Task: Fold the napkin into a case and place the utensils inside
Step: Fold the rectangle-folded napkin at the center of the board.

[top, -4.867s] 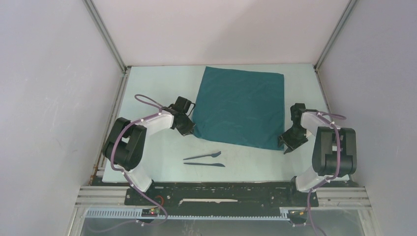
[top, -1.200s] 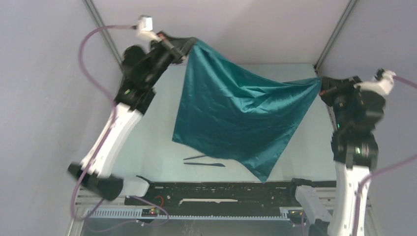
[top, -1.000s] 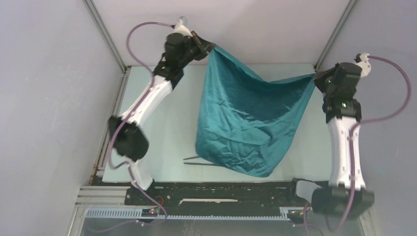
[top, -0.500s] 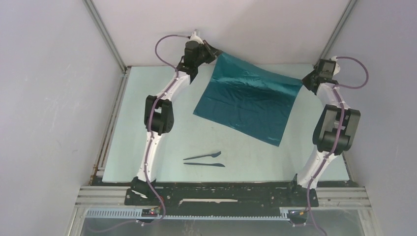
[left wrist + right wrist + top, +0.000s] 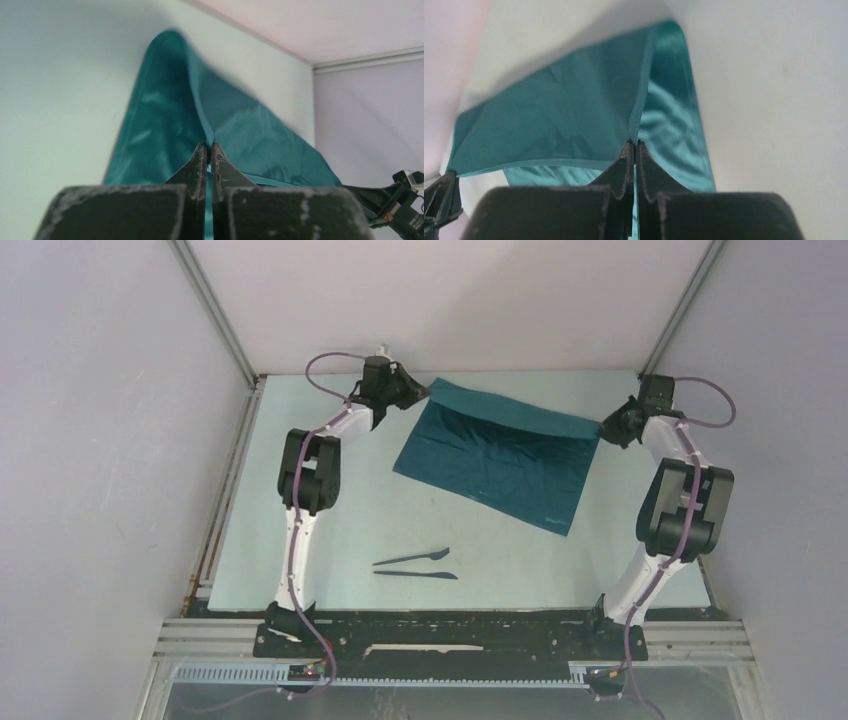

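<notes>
The dark teal napkin (image 5: 498, 455) lies at the back middle of the table, one edge held well above the surface. My left gripper (image 5: 425, 392) is shut on its far left corner. My right gripper (image 5: 603, 426) is shut on its far right corner. In the left wrist view the cloth (image 5: 200, 120) fans out from the pinched tips of the left gripper (image 5: 208, 146). The right wrist view shows the napkin (image 5: 574, 120) running off from the right gripper (image 5: 633, 144). The two dark utensils (image 5: 415, 565) lie side by side near the front, in front of the napkin and apart from it.
Both arms stretch far back toward the rear wall (image 5: 450, 300). Metal frame posts (image 5: 215, 310) stand at the back corners. The pale table (image 5: 333, 519) ends at a black rail (image 5: 430, 635) in front.
Both arms carried the napkin up from the table, swung it through the air, then began bringing its held edge down toward the front. It now lies flatter and lower than half a second ago.
</notes>
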You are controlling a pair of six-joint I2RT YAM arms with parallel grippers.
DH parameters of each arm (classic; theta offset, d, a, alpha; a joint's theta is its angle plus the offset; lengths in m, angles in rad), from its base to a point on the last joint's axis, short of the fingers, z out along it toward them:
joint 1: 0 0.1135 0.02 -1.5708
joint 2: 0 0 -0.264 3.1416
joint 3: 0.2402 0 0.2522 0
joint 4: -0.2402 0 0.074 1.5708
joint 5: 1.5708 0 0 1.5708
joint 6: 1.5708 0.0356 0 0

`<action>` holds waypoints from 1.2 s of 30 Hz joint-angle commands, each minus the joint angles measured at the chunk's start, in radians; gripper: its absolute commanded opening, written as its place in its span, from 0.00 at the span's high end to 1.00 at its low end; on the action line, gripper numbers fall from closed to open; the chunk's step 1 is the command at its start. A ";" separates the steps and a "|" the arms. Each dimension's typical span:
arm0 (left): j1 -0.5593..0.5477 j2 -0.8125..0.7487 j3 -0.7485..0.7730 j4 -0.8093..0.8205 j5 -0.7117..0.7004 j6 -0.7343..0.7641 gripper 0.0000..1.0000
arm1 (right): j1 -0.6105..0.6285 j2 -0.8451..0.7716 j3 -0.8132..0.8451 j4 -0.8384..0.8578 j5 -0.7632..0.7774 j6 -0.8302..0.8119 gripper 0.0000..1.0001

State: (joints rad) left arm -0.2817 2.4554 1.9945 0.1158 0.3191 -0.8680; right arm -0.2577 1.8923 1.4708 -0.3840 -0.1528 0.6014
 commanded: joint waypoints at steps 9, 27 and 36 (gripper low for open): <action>0.019 -0.310 -0.340 -0.397 -0.042 0.083 1.00 | 0.086 -0.269 -0.381 -0.120 -0.020 -0.008 1.00; 0.024 -0.484 -0.581 -0.512 -0.135 0.157 1.00 | 0.100 -0.372 -0.585 -0.130 -0.017 -0.053 1.00; 0.022 -0.465 -0.590 -0.522 -0.159 0.169 1.00 | 0.101 -0.390 -0.648 -0.108 -0.024 -0.052 1.00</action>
State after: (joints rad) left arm -0.2649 2.0167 1.4071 -0.3954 0.1852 -0.7277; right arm -0.1555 1.5486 0.8307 -0.5129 -0.1711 0.5655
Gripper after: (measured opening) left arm 0.008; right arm 0.008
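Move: The left hand holds one corner of the napkin's lifted far edge. The near-left corner, where it is headed, lies about 21 cm back, 10 cm left and 10 cm below. For the right hand, holding the other lifted corner, the near-right corner is roughly 23 cm back, 9 cm left and 10 cm below. The two utensils lie some 43 cm back and 5 cm left of the left hand, 10 cm below. Both hands, still pinching the corners of the napkin's lifted edge, draw it back towards the robot over the half on the board, each going about 20 cm back, 8 or 9 cm left and 8 to 10 cm down, fast at first and then easing off near the near corners. Both wrists tip further down, the left by some 30 degrees with its left side also rolling up, and near the end the left hand lifts about 2 cm before sinking again, while the right keeps creeping back and down. ##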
